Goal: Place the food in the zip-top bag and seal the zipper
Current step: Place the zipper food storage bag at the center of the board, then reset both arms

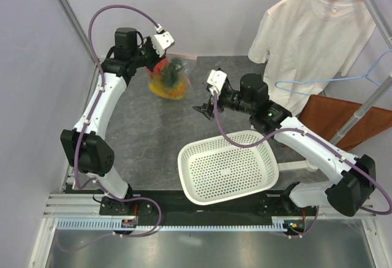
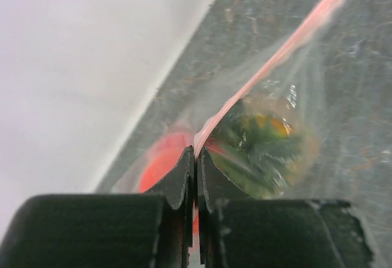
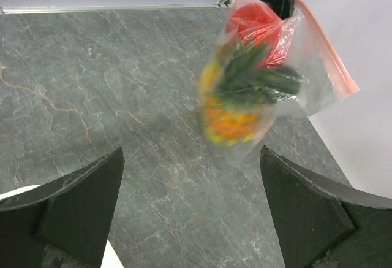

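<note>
The clear zip-top bag [image 1: 169, 79] hangs above the far left of the table with the food [image 1: 166, 84] inside it. In the right wrist view the bag [image 3: 306, 78] shows a pineapple [image 3: 236, 118] with a green crown and a red fruit [image 3: 254, 22]. My left gripper [image 1: 159, 59] is shut on the pinkish-red zipper [image 2: 275, 53] at one end of the bag's mouth, and the bag dangles from that grip. My right gripper [image 1: 204, 110] stands open a short way right of the bag, with nothing between its fingers [image 3: 79, 200].
A white perforated basket [image 1: 228, 167] sits near the front, under the right arm. A white T-shirt [image 1: 309, 41] on a hanger, a blue hanger [image 1: 324, 84] and a brown board [image 1: 343, 118] stand at the right. The back wall is close behind the bag.
</note>
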`<action>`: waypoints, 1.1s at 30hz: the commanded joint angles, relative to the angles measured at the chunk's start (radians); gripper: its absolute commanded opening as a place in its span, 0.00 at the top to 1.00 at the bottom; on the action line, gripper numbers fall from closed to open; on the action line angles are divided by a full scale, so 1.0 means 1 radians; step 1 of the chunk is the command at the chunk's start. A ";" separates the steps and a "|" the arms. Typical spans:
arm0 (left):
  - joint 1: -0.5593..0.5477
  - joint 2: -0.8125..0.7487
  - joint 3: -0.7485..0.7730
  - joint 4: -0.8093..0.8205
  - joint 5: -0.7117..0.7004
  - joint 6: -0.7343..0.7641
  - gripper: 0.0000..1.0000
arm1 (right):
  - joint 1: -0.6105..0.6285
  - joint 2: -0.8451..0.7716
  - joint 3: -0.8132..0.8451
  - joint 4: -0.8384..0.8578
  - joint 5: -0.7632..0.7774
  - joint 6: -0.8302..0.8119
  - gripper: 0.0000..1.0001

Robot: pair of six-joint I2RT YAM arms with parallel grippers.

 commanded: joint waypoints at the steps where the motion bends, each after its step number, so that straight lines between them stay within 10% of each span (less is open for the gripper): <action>1: 0.006 -0.036 0.070 0.090 0.004 0.156 0.98 | -0.005 -0.064 0.003 0.033 0.027 0.023 0.02; 10: 0.004 -0.272 -0.495 0.012 0.026 0.448 0.98 | -0.006 -0.137 -0.082 0.024 0.056 0.011 0.02; 22: -0.014 -0.406 -0.885 0.061 0.133 0.112 0.87 | -0.006 -0.183 -0.117 -0.042 0.088 0.072 0.02; 28: -0.011 -0.386 -0.765 -0.066 0.007 -0.082 0.36 | -0.006 -0.222 -0.097 -0.120 0.143 0.101 0.02; 29: -0.005 -0.406 -0.741 -0.104 0.021 -0.089 0.03 | -0.008 -0.232 -0.097 -0.131 0.159 0.117 0.02; 33: -0.007 -0.516 -0.608 -0.259 0.056 -0.216 0.00 | -0.009 -0.283 -0.099 -0.168 0.189 0.183 0.02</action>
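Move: The left hand already pinches the filled bag by its zipper; the clear patch of board for it lies about 9 cm back, 3 cm to the right and 24 cm below. The basket's middle is roughly 30 cm back, 25 cm right and 22 cm down; the board's far edge is some 17 cm straight ahead. From the empty right hand that patch is about 9 cm forward, 15 cm left and 23 cm below. Left hand draws the bag back 18 cm and down 20, opens off its zipper, lifting slightly; right retreats rightward. ##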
